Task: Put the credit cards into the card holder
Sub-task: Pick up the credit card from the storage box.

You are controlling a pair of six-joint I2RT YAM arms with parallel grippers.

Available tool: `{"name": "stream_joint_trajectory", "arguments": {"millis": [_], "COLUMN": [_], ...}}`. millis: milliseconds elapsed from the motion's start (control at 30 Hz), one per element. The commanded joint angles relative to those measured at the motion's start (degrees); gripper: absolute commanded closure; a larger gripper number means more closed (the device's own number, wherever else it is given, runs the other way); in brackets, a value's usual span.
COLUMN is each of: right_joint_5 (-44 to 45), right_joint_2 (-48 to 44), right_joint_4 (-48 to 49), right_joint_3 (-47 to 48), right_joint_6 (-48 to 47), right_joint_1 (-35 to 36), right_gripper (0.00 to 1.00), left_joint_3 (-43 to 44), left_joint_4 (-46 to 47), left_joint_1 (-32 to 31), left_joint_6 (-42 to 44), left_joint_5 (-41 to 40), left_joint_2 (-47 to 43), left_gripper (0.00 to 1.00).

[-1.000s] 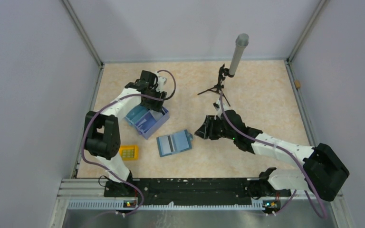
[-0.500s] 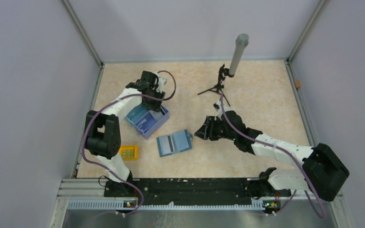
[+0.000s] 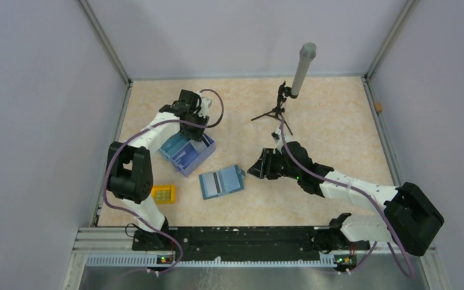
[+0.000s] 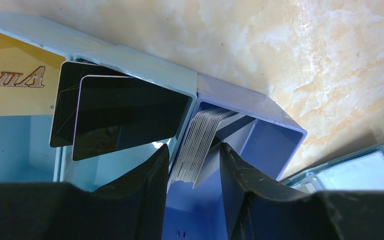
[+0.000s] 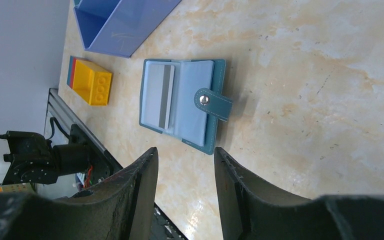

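The credit cards stand in the blue partitioned tray (image 3: 200, 161). In the left wrist view a stack of pale silvery cards (image 4: 200, 142) fills one cell, black cards (image 4: 125, 115) the cell beside it, and a gold card (image 4: 15, 95) lies at far left. My left gripper (image 3: 198, 132) (image 4: 195, 147) reaches into the tray. Its jaws straddle the pale stack, close to both sides; no card is lifted. The teal card holder (image 3: 220, 182) (image 5: 180, 100) lies open and flat, pale blue inside with a dark stripe. My right gripper (image 3: 255, 169) (image 5: 184, 150) hovers open just right of it, holding nothing.
A yellow studded block (image 3: 164, 193) (image 5: 92, 80) sits near the left arm's base. A small tripod with a grey cylinder (image 3: 290, 90) stands at the back centre. Grey walls enclose the table on three sides.
The left gripper's jaws have narrowed around the pale card stack. Both arms and the card holder stay where they were.
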Motion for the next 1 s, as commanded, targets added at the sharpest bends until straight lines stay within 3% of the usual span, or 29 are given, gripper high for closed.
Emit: {"name": "stream_joint_trajectory", "arguments": {"millis": [0,400,633,967], "right_joint_5": [-0.49,-0.66,-0.69,-0.67], "right_joint_2": [-1.0,-0.98,-0.69,-0.19], "right_joint_4": [2.08,2.08,2.03,1.55], "right_joint_3": [0.19,0.32,0.36,0.58], "right_joint_6": [0.2,0.31,0.37,0.39], "right_joint_1": [-0.65,-0.66,-0.66,-0.66], "right_gripper": [0.56,0.56,0.56,0.56], "left_joint_3": [1.39,1.27,1.29,1.23], "left_joint_4": [0.66,0.55,0.13,-1.62], "left_joint_1": [0.67,1.46,1.68,2.04], "left_joint_6": [0.36,0.12,-0.17,-0.9], "left_joint_5": [-3.55,-3.94,-3.59,1.21], "left_joint_2": [-2.54,-3.84,-3.97,-4.95], "left_gripper": [0.57,0.62,0.74,0.83]}}
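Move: The white card with the black stripe leans in the front compartment of the storage box, about 2 cm right of the left hand, level with it fore and aft, and roughly 3 cm below. The white card stack stands right under the fingers. The black cards lie some 4 cm ahead and 4 cm left, the open card holder about 13 cm back and 7 cm right. From the right hand the striped card is some 11 cm ahead and 15 cm left. The striped card comes between the left fingers as they close to about half their gap at its edge beside the white stack. Meanwhile the left hand eases up a little over 1 cm and drifts about 1 cm left, its fingers still pointing steeply down and hardly turning. ##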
